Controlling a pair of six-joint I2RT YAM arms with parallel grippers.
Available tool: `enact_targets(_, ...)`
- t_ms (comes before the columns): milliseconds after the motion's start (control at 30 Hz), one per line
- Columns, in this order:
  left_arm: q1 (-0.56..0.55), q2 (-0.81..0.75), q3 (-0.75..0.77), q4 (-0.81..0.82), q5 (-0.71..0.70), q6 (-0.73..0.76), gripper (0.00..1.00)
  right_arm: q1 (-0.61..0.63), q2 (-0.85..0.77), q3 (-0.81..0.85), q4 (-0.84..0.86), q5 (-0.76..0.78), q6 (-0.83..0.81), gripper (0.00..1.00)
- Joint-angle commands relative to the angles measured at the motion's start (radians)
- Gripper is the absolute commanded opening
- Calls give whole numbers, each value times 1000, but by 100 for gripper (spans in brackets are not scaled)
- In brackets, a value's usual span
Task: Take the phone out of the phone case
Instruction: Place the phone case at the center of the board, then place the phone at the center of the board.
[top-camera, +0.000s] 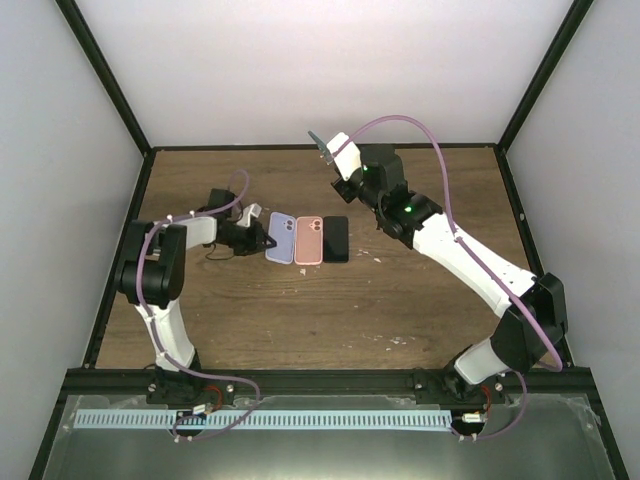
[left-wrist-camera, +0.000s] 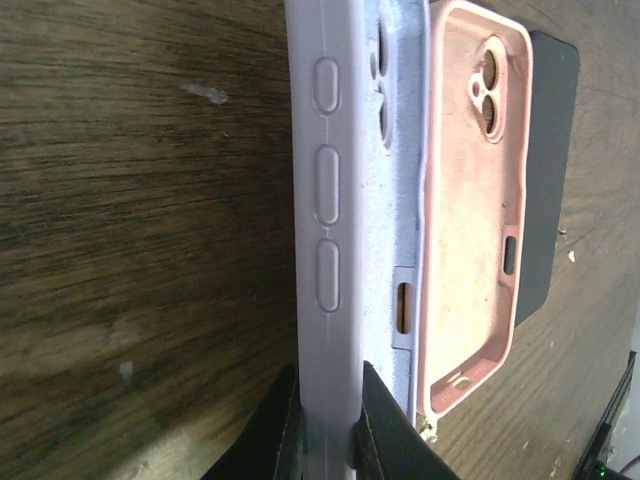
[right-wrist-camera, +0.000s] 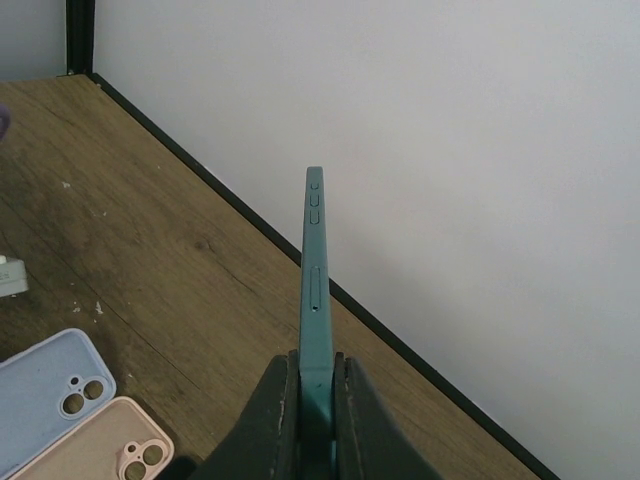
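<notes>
My right gripper (right-wrist-camera: 315, 385) is shut on the lower end of a teal phone (right-wrist-camera: 315, 270), bare and edge-on. It holds the phone (top-camera: 320, 147) in the air near the back wall, with the right gripper (top-camera: 332, 157) above the far middle of the table. A lavender phone case (left-wrist-camera: 335, 200) lies on the wood, and my left gripper (left-wrist-camera: 328, 420) is shut on its near side wall. In the top view the lavender case (top-camera: 281, 239) is at the table's middle, with the left gripper (top-camera: 258, 236) at its left edge.
An empty pink case (left-wrist-camera: 470, 250) lies right against the lavender one, and a flat black rectangle (left-wrist-camera: 550, 170) lies beyond it. The pink case (top-camera: 309, 240) and black rectangle (top-camera: 337, 239) form a row with the lavender case. White walls with black frame bars (top-camera: 110, 90) enclose the table.
</notes>
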Motion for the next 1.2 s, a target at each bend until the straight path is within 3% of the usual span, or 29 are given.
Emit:
enact_targets(0,-23,29,-3,31,-20,-14,1,-6,-18,26,61,-3,6,1)
enact_targets(400,-32,-3,5,-36,-114,-26,43,-7,-12,16,97,-8,-23,1)
enact_targets(667,-6,-124,-15,-68,-168,-8,86,-5,-9,2,164,-51,-45,1)
enact_targets(900,106,-296,-6,-87,-129,-28,99,27,-15,-76,346,-52,-201,1)
enact_targets(1167,176,-486,97,-45,2,-137,100,102,-21,-178,569,-62,-461,1)
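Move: Lavender case pinched by its left edge, the left hand has the case's resting spot some 4 cm to its right, level fore and aft, and about 2 cm below. The pink case lies roughly 11 cm to this hand's right and the black case about 18 cm right, both straight across from it and about 3 cm below. From the right hand, which still holds the teal phone, the lavender case is around 15 cm left, 3 cm back and 32 cm below. Settling the lavender case beside the pink one, the left hand sinks just under 1 cm, opens its fingers wide and lets go of the edge, then climbs about 15 cm while drawing some 7 cm left, its fingertips swinging upward and the wrist turning counter-clockwise. Late on, the right hand keeps its hold on the phone and drifts about 4 cm left and slightly back, tipping its fingers up. ##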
